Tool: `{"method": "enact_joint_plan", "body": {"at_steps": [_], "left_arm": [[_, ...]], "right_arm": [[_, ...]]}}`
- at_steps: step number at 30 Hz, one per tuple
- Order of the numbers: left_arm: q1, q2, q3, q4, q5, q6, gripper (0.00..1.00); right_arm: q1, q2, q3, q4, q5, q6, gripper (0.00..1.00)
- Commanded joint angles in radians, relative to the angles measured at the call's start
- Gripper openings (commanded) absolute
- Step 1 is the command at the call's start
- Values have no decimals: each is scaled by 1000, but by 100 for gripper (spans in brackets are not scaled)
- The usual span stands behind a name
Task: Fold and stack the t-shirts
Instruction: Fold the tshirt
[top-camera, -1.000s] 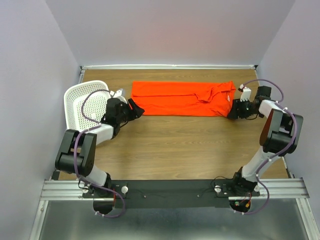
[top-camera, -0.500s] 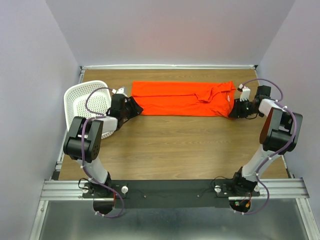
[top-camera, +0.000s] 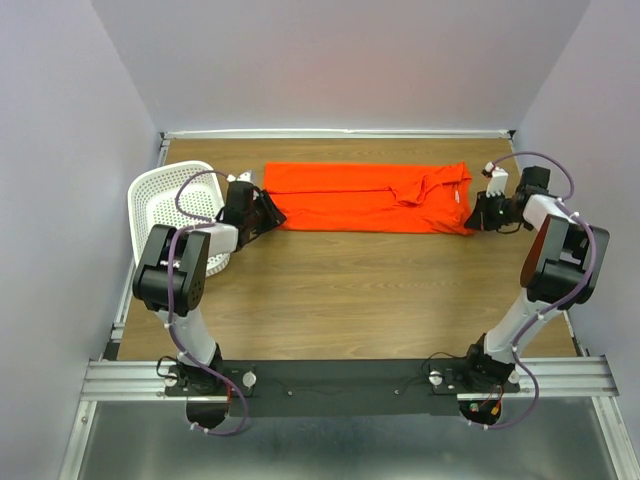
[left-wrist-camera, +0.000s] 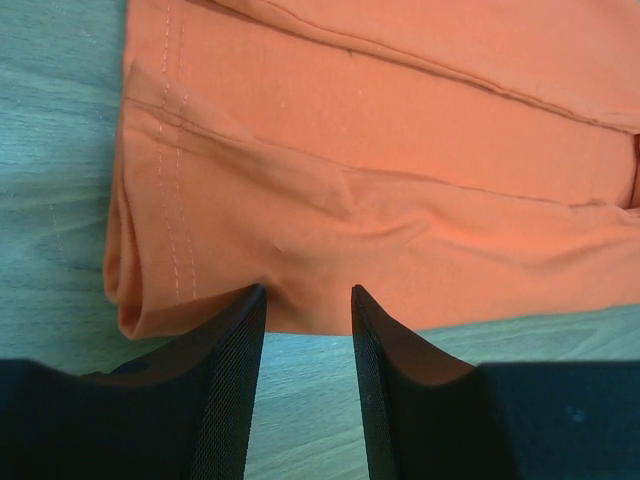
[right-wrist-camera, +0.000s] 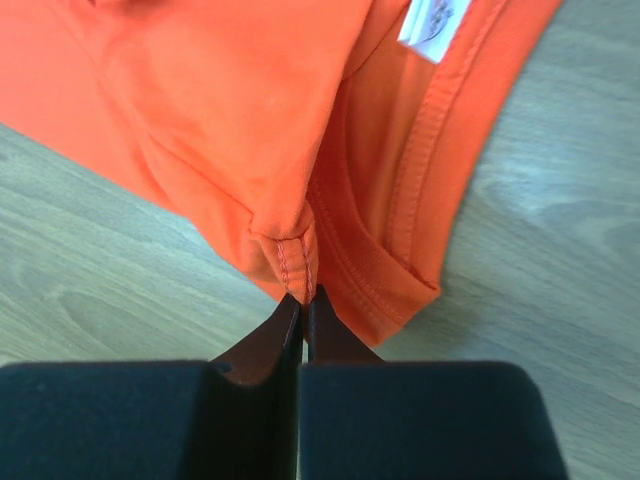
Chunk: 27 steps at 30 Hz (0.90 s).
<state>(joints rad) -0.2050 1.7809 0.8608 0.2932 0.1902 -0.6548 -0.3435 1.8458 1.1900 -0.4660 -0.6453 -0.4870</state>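
The orange-red t-shirt (top-camera: 365, 197) lies folded into a long strip across the far side of the table. My left gripper (top-camera: 268, 214) is at its near left corner. In the left wrist view the left gripper (left-wrist-camera: 307, 300) stands open, its fingertips (left-wrist-camera: 258, 295) resting on the shirt's (left-wrist-camera: 380, 150) near edge, with wood showing between them. My right gripper (top-camera: 473, 216) is at the near right corner by the collar. In the right wrist view the right gripper (right-wrist-camera: 302, 300) is shut on a stitched hem fold of the shirt (right-wrist-camera: 220, 100), beside the white neck label (right-wrist-camera: 432, 20).
A white perforated basket (top-camera: 158, 205) leans at the far left, just behind the left arm. Bare wood table (top-camera: 350, 290) stretches from the shirt to the arms' bases. The side walls stand close to both arms.
The left arm swung in and its gripper came down at the shirt's left corner. The right gripper shifted slightly farther along the shirt's right end and closed on the hem.
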Motion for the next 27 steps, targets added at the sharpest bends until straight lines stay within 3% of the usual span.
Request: {"method": "enact_joint_plan", "body": {"at_steps": [1,15,21,27], "left_arm": [[-2,21,29,-60,-24,-2,47],[-1,43,61,-91,-21,-3,47],[-1,51,70,-94,-21,0,47],[-1,58,76,-97,-20,1,47]], "right_arm": [[-20,16,45,-17,-16,11,6],[-28,122,201,-54,52,53,3],[-28,161,237,-77,91,31,16],[-28,211,269,-79,130,28,38]]}}
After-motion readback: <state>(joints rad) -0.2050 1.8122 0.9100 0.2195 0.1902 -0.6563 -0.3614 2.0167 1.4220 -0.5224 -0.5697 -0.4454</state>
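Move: The right hand already pinches the t-shirt's near right corner, to be taken some 4 cm farther out and to the right. From this hand the neck label lies about 10 cm ahead and 4 cm left, the far right corner roughly 18 cm straight ahead, and the bunched fold 11 cm ahead and 16 cm left. From the left hand the near right corner is some 52 cm right and 2 cm back. All lie about fingertip height. Keeping its pinch, the right hand drags the near right corner about 5 cm forward-right, then dips and opens. ##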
